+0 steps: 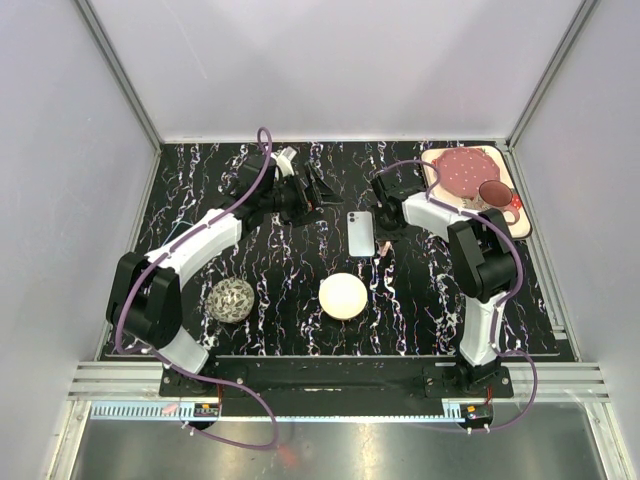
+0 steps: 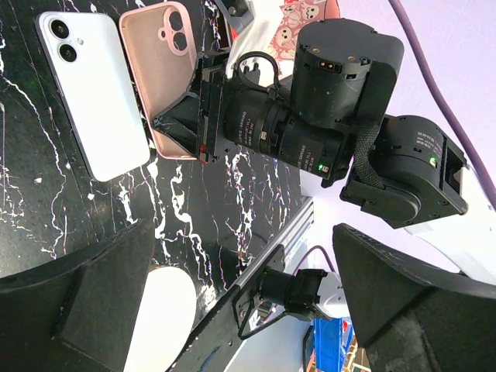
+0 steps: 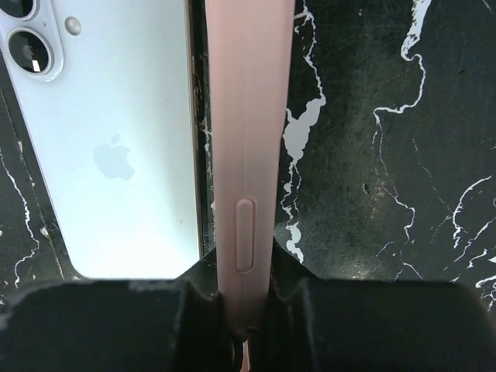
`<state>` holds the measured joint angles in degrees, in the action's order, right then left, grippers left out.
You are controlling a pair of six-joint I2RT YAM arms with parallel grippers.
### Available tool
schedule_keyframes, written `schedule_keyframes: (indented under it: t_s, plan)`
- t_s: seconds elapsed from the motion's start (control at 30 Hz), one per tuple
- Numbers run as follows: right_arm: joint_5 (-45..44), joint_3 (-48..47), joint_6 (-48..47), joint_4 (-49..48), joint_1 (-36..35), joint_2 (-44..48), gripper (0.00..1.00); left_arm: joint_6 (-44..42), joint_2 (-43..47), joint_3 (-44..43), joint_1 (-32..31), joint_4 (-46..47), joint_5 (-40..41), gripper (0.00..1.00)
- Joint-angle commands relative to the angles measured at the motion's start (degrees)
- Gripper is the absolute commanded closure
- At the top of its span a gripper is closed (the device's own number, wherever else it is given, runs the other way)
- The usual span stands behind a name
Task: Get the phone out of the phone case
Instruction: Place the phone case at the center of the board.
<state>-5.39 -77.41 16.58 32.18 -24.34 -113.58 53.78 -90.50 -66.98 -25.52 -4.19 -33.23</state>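
Note:
The phone (image 1: 361,232) lies face down on the black marbled table, pale blue-white, camera end toward the back; it is bare, outside the phone case. The pink phone case (image 3: 248,116) stands on its long edge just right of the phone (image 3: 116,139), and my right gripper (image 3: 248,310) is shut on the case's end. From the left wrist view the empty case (image 2: 163,70) leans beside the phone (image 2: 93,93), its inside showing. My left gripper (image 1: 318,190) hovers left of the phone, open with nothing between its fingers (image 2: 77,310).
A white round disc (image 1: 343,296) lies in front of the phone. A patterned ball (image 1: 232,299) sits at the front left. At the back right, a pale beige board (image 1: 440,158) carries a maroon plate (image 1: 462,170) and a red mug (image 1: 494,193).

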Motion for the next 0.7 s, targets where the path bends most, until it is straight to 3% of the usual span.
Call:
schedule_keyframes:
  t_s: [0.0,0.03,0.33,0.43,0.67]
  plan:
    - [-0.06,3.23,1.79,-4.32,1.3,0.63,0.95,-0.25,-0.29,-0.61,-0.32,2.43,-0.69,0.01]
    - [0.11,3.4,1.7,-3.97,1.66,1.51,1.0,-0.34,-0.29,-0.61,-0.23,2.25,-0.61,0.01]
    - [5.21,1.21,2.14,-3.18,6.4,8.29,1.0,-1.22,-0.99,-1.49,-0.23,0.93,-0.43,0.01]
    - [10.56,0.85,2.49,-2.92,7.63,9.34,1.0,-1.74,-0.56,-1.75,-0.23,0.23,-0.52,0.01]
    - [18.74,9.28,4.25,-4.5,11.93,18.28,1.0,-2.98,0.32,-1.66,0.2,-1.0,-0.43,0.01]
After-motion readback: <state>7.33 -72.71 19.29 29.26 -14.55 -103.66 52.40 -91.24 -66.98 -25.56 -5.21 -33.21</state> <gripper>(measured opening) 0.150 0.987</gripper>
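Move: The right gripper holds the phone case, edge-on, by its upper long side. The bare strip of board beside the phone lies about 4 cm to its right, 3 cm ahead and 5 cm down. The phone's middle is roughly 6 cm left and 3 cm ahead, the white plate some 12 cm left and 17 cm back, the tray about 26 cm right and 14 cm ahead. From the left hand that strip is about 21 cm right, 7 cm ahead, 25 cm down. Keep the right gripper pinched on the phone case's long side. Draw the case right, away from the phone, then mostly up: about 5 cm of lift and 3 cm sideways, with a slight reach forward. As it rises, tilt the wrist some 15 degrees so the fingertips swing left and the case's open side turns upward. ##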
